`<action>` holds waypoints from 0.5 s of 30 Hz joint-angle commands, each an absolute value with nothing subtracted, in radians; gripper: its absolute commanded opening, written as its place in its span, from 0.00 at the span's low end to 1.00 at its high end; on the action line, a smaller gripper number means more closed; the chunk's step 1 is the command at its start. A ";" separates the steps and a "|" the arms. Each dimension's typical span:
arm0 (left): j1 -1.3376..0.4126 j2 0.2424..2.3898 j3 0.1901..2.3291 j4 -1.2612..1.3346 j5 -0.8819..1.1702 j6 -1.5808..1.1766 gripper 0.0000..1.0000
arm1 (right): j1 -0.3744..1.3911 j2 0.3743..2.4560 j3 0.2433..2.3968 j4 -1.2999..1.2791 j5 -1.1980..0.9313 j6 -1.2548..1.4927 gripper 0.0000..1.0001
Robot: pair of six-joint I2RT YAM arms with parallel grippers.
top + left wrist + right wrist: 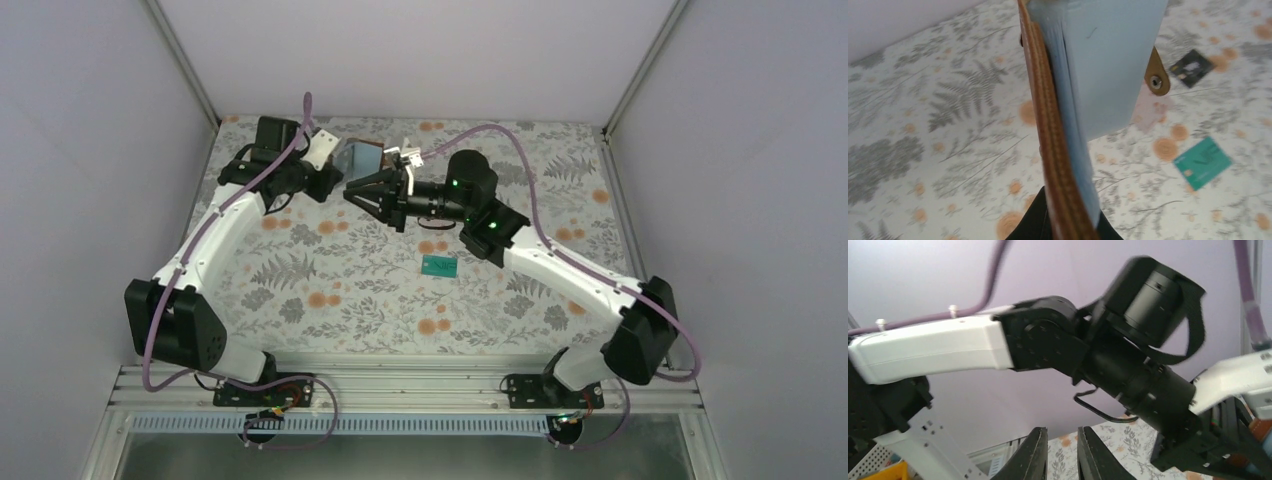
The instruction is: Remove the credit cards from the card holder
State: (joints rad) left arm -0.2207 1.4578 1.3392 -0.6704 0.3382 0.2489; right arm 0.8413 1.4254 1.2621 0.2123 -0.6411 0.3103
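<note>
My left gripper [340, 168] is shut on the card holder [360, 157] and holds it above the back of the table. In the left wrist view the holder [1108, 70] stands edge-on, with a rust-brown spine, a pale blue-grey inside and its snap tab [1154, 75] hanging free. It rises from between my fingers [1034, 222]. On the cloth lie a teal card [1203, 162], a black card [1192, 67] and a faint pale pink card [1155, 110]. The teal card [439, 266] also shows from above. My right gripper [358, 195] points left just beside the holder. Its fingers [1035, 455] stand slightly apart with nothing between them.
A floral cloth [330, 290] covers the table. White walls close in the left, back and right sides. The left arm's forearm [933, 347] and wrist fill most of the right wrist view. The metal rail with both arm bases [400, 385] runs along the near edge.
</note>
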 commanded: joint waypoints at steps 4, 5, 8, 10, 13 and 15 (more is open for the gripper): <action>-0.216 1.404 1.419 -0.713 0.786 0.268 0.02 | 0.728 1.458 1.132 0.483 -0.621 0.523 0.18; -0.212 1.397 1.425 -0.722 0.838 0.276 0.02 | 0.713 1.458 1.128 0.465 -0.614 0.515 0.18; -0.190 1.381 1.446 -0.760 0.984 0.311 0.02 | 0.674 1.470 1.139 0.394 -0.629 0.476 0.17; -0.177 1.371 1.469 -0.811 1.074 0.354 0.02 | 0.645 1.460 1.143 0.342 -0.662 0.426 0.19; -0.176 1.363 1.506 -0.905 1.179 0.448 0.03 | 0.627 1.428 1.166 0.222 -0.690 0.310 0.22; -0.177 1.364 1.517 -0.953 1.238 0.501 0.02 | 0.627 1.407 1.178 0.176 -0.725 0.252 0.23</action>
State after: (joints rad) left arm -0.1761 1.3872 1.4696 -0.8284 1.0008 0.3607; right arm 0.6361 1.4681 1.1320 0.2893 -0.6559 0.3977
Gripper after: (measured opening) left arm 0.083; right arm 0.218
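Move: The left fingers already pinch the card holder, whose middle is about 3 cm ahead, 4 cm right and 3 cm above that hand. From the right hand, the card holder is some 19 cm ahead, 1 cm left and 13 cm down. On the table about 38 cm below the right hand, the pink card lies 16 cm ahead and 14 cm right; the teal card lies 4 cm ahead and 14 cm right. Left raises the holder 10 cm, drawing back and turning clockwise; right reaches 8 cm forward, sinking towards it. ##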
